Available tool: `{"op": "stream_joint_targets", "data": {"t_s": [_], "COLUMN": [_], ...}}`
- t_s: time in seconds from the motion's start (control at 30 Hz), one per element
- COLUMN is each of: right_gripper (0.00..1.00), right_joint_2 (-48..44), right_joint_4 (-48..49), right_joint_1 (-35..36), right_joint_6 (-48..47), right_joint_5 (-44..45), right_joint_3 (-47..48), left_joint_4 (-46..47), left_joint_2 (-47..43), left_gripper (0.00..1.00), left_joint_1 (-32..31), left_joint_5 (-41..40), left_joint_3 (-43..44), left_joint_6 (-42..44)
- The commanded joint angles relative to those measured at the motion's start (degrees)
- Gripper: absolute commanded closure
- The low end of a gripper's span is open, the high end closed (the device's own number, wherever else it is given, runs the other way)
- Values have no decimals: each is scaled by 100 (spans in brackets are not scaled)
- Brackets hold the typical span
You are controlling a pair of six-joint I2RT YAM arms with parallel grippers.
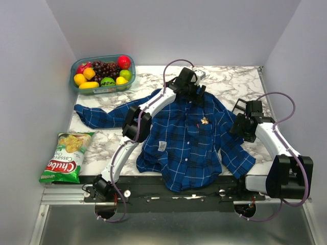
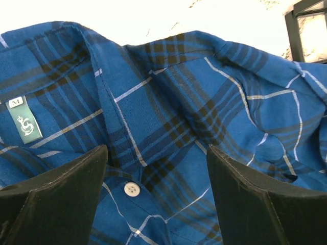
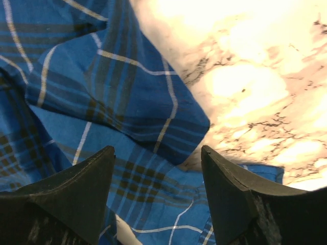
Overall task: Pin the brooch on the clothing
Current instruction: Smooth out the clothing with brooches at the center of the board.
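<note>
The clothing, a blue plaid shirt with white buttons, lies spread front-up on the marble table. The brooch, a tiny gold shape, sits on the shirt's chest. My left gripper hovers at the collar, a little above and left of the brooch. The left wrist view shows it open over the clothing, with the collar, size label and a button below. My right gripper is open above the shirt's left sleeve, with nothing between its fingers. No brooch shows in either wrist view.
A clear tub of toy fruit stands at the back left. A green chips bag lies at the front left. A small black square case rests beside the left sleeve and also appears as a black frame. Walls enclose three sides.
</note>
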Motion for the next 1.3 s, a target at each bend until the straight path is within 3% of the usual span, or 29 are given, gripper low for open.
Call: {"op": "stream_joint_targets", "data": {"t_s": [0.0, 0.2, 0.5, 0.63, 0.67, 0.73, 0.77, 0.8, 0.83, 0.9, 0.97, 1.1, 1.13, 1.23, 1.27], "right_gripper": [23, 22, 22, 23, 22, 23, 23, 24, 25, 32, 41, 69, 81, 99, 99], "right_joint_2": [-197, -31, 356, 453, 471, 541, 576, 620, 707, 769, 875, 1033, 1059, 1130, 1139], "right_joint_4": [8, -9, 166, 263, 289, 307, 333, 342, 342, 403, 447, 456, 456, 369, 308], "right_joint_1": [-29, -161, -425, -425, -433, -434, -425, -433, -442, -434, -434, -434, -434, -442, -434], "right_joint_6": [17, 35, 53, 132, 149, 149, 149, 149, 158, 167, 193, 158, 132, 88, 53], "right_joint_5": [-222, -99, -274, -441, -441, -459, -476, -485, -538, -582, -591, -547, -486, -302, -240], "right_joint_3": [-16, -25, -69, -131, -148, -192, -218, -219, -210, -201, -184, -113, -96, 62, 115], "left_joint_4": [118, 390, 373, 312, 312, 347, 382, 487, 548, 767, 952, 1226, 1235, 1252, 1261], "left_joint_2": [119, 303, 576, 699, 716, 725, 708, 699, 638, 489, 348, 84, 49, -74, -109], "left_gripper": [13, 20, 15, 17, 21, 39, 50, 68, 75, 94, 100, 100, 100, 100, 100], "left_joint_1": [28, 28, 28, 28, 36, 37, 54, 80, 98, 229, 344, 800, 862, 1099, 1144], "left_joint_5": [-1, 254, 289, 315, 350, 412, 430, 482, 509, 553, 597, 851, 930, 1115, 1159], "left_joint_3": [-39, -74, 199, 190, 181, 129, 59, 23, -29, -223, -459, -654, -663, -768, -855], "left_joint_6": [-23, -234, -612, -902, -929, -1008, -1121, -1192, -1262, -1499, -1640, -1956, -1992, -1984, -1949]}}
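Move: The collar-side fold of the clothing that the left fingers will shut on lies about 4 cm below that hand, 1 cm ahead and 1 cm right. A button shows some 2 cm to the hand's left, level with it; the brooch is about 11 cm back and 1 cm right. Beneath the right hand, about 4 cm down, is a folded edge of the right sleeve; from that hand the brooch lies some 6 cm ahead and 18 cm left, the black case 13 cm ahead and 3 cm left. Both hands sink open onto the clothing and pinch it. The left goes down about 4 cm, shuts on the fold near the collar, and with it held sweeps left and forward some 5 cm, gathering speed, while its fingers tip more downward. The right drops nearly straight down by a similar amount and closes on the sleeve edge only at the very end. ##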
